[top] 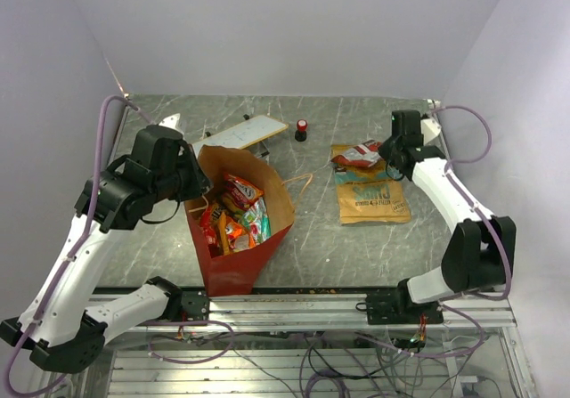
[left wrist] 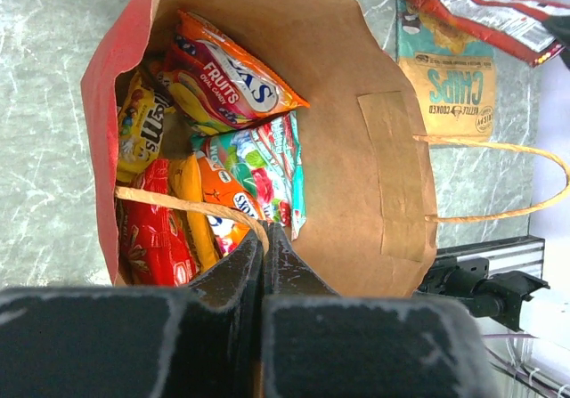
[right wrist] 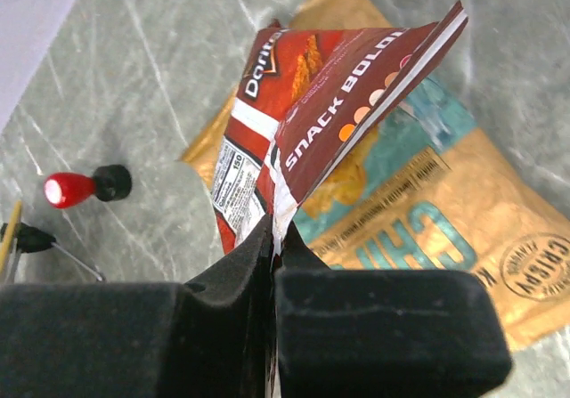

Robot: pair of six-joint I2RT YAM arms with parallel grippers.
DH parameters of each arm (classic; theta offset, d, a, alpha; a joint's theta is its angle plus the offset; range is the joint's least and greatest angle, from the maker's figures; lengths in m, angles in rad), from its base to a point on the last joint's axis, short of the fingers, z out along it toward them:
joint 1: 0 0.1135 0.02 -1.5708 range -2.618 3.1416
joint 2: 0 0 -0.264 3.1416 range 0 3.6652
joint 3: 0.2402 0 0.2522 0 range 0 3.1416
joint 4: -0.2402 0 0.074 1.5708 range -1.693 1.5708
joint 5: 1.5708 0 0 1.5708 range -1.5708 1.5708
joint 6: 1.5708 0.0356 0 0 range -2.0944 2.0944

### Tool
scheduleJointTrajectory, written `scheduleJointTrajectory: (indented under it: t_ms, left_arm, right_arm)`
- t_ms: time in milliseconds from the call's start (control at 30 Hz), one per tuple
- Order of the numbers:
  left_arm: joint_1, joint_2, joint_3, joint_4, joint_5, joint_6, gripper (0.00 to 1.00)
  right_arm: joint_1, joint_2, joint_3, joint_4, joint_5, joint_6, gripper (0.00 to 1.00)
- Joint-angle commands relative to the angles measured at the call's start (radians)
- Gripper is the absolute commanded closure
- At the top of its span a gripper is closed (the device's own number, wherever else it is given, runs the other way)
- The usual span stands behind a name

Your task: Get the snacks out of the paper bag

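Observation:
The paper bag point(top: 239, 269) stands open at the table's front left, red outside and brown inside point(left wrist: 356, 69). Several snacks point(top: 236, 213) lie in it: an orange fruit-candy packet point(left wrist: 223, 77), a yellow one point(left wrist: 142, 122), a red one point(left wrist: 151, 238) and a multicolour one point(left wrist: 258, 162). My left gripper point(left wrist: 264, 233) is at the bag's left rim point(top: 198, 198), shut on the near tan handle point(left wrist: 187, 204). My right gripper point(right wrist: 276, 233) is shut on the edge of a red chip packet point(right wrist: 329, 122), holding it over a tan chips bag point(right wrist: 445, 211) at the back right point(top: 372, 198).
A small red-and-black cylinder point(top: 302, 129) stands at the back middle, left of the held packet point(right wrist: 71, 187). A flat white board point(top: 248, 133) lies behind the bag. The bag's other handle point(top: 303, 180) sticks out to the right. A metal rail point(top: 294, 304) runs along the near edge.

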Motion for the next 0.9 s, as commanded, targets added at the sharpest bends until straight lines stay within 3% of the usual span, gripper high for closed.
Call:
scheduleJointTrajectory:
  t_ms: [0,267,567,767,867]
  left_arm:
    - [0.004,-0.003,0.009,0.041,0.039,0.018,0.93]
    - [0.004,-0.023,-0.003,0.026,0.058,0.022,0.93]
    - [0.004,-0.039,-0.013,0.023,0.067,0.038,0.93]
    - [0.004,-0.036,-0.041,0.082,0.094,0.031,0.93]
    - [0.004,-0.017,-0.032,0.082,0.096,0.04,0.93]
  right_arm:
    - [-0.006,-0.089,-0.095,0.021,0.054,0.061,1.0]
    - [-0.007,-0.164,-0.299,0.052,0.017,0.168,0.99]
    - [0.072,-0.257,-0.441,-0.015,-0.187,0.234,0.86]
    - [0.139,-0.365,-0.58,-0.041,-0.279,0.242,0.64]
    - [0.139,-0.413,-0.571,-0.074,-0.328,0.178,0.55]
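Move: The chips bag, on which the held Doritos bag is to be laid, has its middle about 4 cm back of the right hand, 2 cm to its left and some 14 cm below. The red-topped toy stands roughly 10 cm ahead and 20 cm left of this hand; the open paper bag is about 32 cm left and 10 cm back. From the left hand, the chips bag lies around 14 cm ahead, 39 cm right and 29 cm below. Back towards its base by about 16 cm and down some 10 cm, the right hand draws the pinched Doritos bag over the chips bag, swinging left about 7 cm late on. The fingers tip further down and the hand rolls some 15 degrees, left side up; around midway the fingers begin opening and let the bag go at its near edge. The left hand keeps its grip on the paper bag's handle. ##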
